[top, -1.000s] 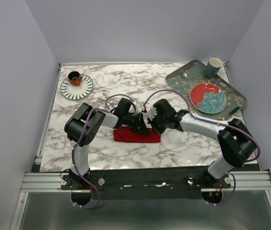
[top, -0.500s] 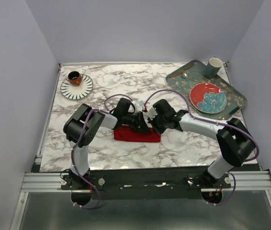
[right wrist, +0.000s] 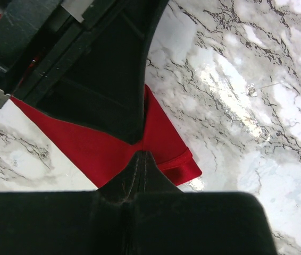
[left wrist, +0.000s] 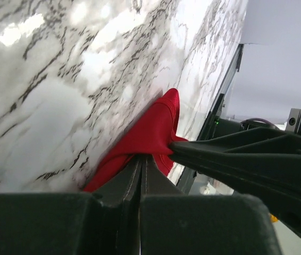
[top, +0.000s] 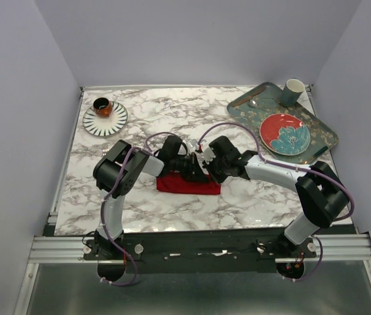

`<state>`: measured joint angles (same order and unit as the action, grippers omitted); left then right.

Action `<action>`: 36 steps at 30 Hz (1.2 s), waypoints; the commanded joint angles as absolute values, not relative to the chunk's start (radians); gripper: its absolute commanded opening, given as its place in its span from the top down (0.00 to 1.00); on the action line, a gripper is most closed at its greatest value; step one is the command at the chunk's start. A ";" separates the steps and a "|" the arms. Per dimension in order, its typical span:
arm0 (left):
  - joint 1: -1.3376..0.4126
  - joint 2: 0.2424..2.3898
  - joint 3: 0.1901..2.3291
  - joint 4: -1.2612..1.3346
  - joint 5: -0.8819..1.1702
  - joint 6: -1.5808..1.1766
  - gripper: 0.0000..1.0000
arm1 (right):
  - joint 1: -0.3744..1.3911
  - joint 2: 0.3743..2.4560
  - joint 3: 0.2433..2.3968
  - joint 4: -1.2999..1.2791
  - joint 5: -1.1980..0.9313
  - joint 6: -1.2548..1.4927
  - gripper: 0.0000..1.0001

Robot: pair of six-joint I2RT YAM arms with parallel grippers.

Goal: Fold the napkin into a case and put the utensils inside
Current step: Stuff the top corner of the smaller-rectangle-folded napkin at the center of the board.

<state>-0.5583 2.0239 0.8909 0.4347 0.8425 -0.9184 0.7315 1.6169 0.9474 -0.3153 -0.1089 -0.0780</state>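
The napkin (top: 187,185) lies as a narrow red strip in the middle of the marble table (top: 251,197). Both grippers meet tip to tip over its far edge. My left gripper (top: 195,172) comes in from the left and is shut, with red cloth (left wrist: 150,130) gathered at its tip (left wrist: 142,158). My right gripper (top: 206,172) comes from the right and is shut, its tip (right wrist: 141,153) on the cloth (right wrist: 100,151); the fabric puckers at its fingers (left wrist: 235,159). A slim fork (top: 105,149) shows beside the left arm's elbow. A thin gold spoon (top: 253,102) lies on the tray.
A teal tray (top: 326,131) at the back right carries a round red patterned plate (top: 284,134) and a pale cup (top: 293,91). A striped saucer (top: 105,119) with a small dark cup (top: 102,106) stands at the back left. Grey walls close in the table.
The left arm's elbow has swung slightly right and away, uncovering the fork. The left jaws have closed on the cloth. The napkin and the right arm have stayed where they were.
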 commanded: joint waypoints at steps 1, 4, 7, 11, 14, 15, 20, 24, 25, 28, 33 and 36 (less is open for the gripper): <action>-0.568 2.074 0.916 0.361 0.764 -0.897 0.94 | 0.736 1.631 0.980 -0.325 -0.127 -0.067 0.99; -0.575 2.066 0.922 0.359 0.756 -0.878 0.94 | 0.736 1.649 0.992 -0.336 -0.143 -0.080 0.99; -0.577 2.046 0.930 0.370 0.768 -0.867 0.92 | 0.738 1.667 1.005 -0.353 -0.149 -0.086 0.99; -0.566 1.996 0.924 0.345 0.796 -0.821 0.85 | 0.736 1.681 1.011 -0.365 -0.127 -0.089 0.99; -0.529 1.913 0.916 0.237 0.801 -0.724 0.73 | 0.738 1.678 1.008 -0.376 -0.100 -0.094 0.99; -0.517 1.872 0.911 0.174 0.804 -0.665 0.70 | 0.736 1.677 1.003 -0.377 -0.101 -0.100 0.99; -0.416 1.787 0.903 0.002 0.834 -0.514 0.58 | 0.736 1.681 1.002 -0.382 -0.124 -0.120 0.99; -0.327 1.731 0.963 -0.241 0.854 -0.289 0.55 | 0.738 1.690 1.008 -0.388 -0.178 -0.162 0.97; -0.305 1.721 0.979 -0.289 0.867 -0.228 0.54 | 0.736 1.690 1.008 -0.393 -0.184 -0.169 0.96; -0.210 1.697 1.054 -0.489 0.912 0.056 0.53 | 0.738 1.678 1.003 -0.396 -0.221 -0.202 0.89; -0.135 1.640 1.123 -0.760 0.924 0.572 0.51 | 0.736 1.658 1.043 -0.442 -0.267 -0.184 0.66; -0.133 1.594 1.124 -0.830 0.891 0.778 0.50 | 0.732 1.634 1.084 -0.474 -0.278 -0.167 0.53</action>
<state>-0.1295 1.6798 1.1023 -0.5617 0.8768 0.2634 0.7315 1.6756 1.0107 -0.4110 -0.2237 -0.1814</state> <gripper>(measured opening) 0.489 0.398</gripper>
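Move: Both hands start with their fingertips together near the napkin's right end. The corner being tucked lies right at the left fingertips, about 1 cm to their right and 1 cm below; from the right hand it is about level, 1 cm left and 1 cm below. The napkin's middle is some 8 cm left of the left hand and 1 cm back, its right end about 4 cm right and 3 cm back. Left fingers open and leave the fold some 17 cm left, rising 7; right presses down 1 cm, then opens. ##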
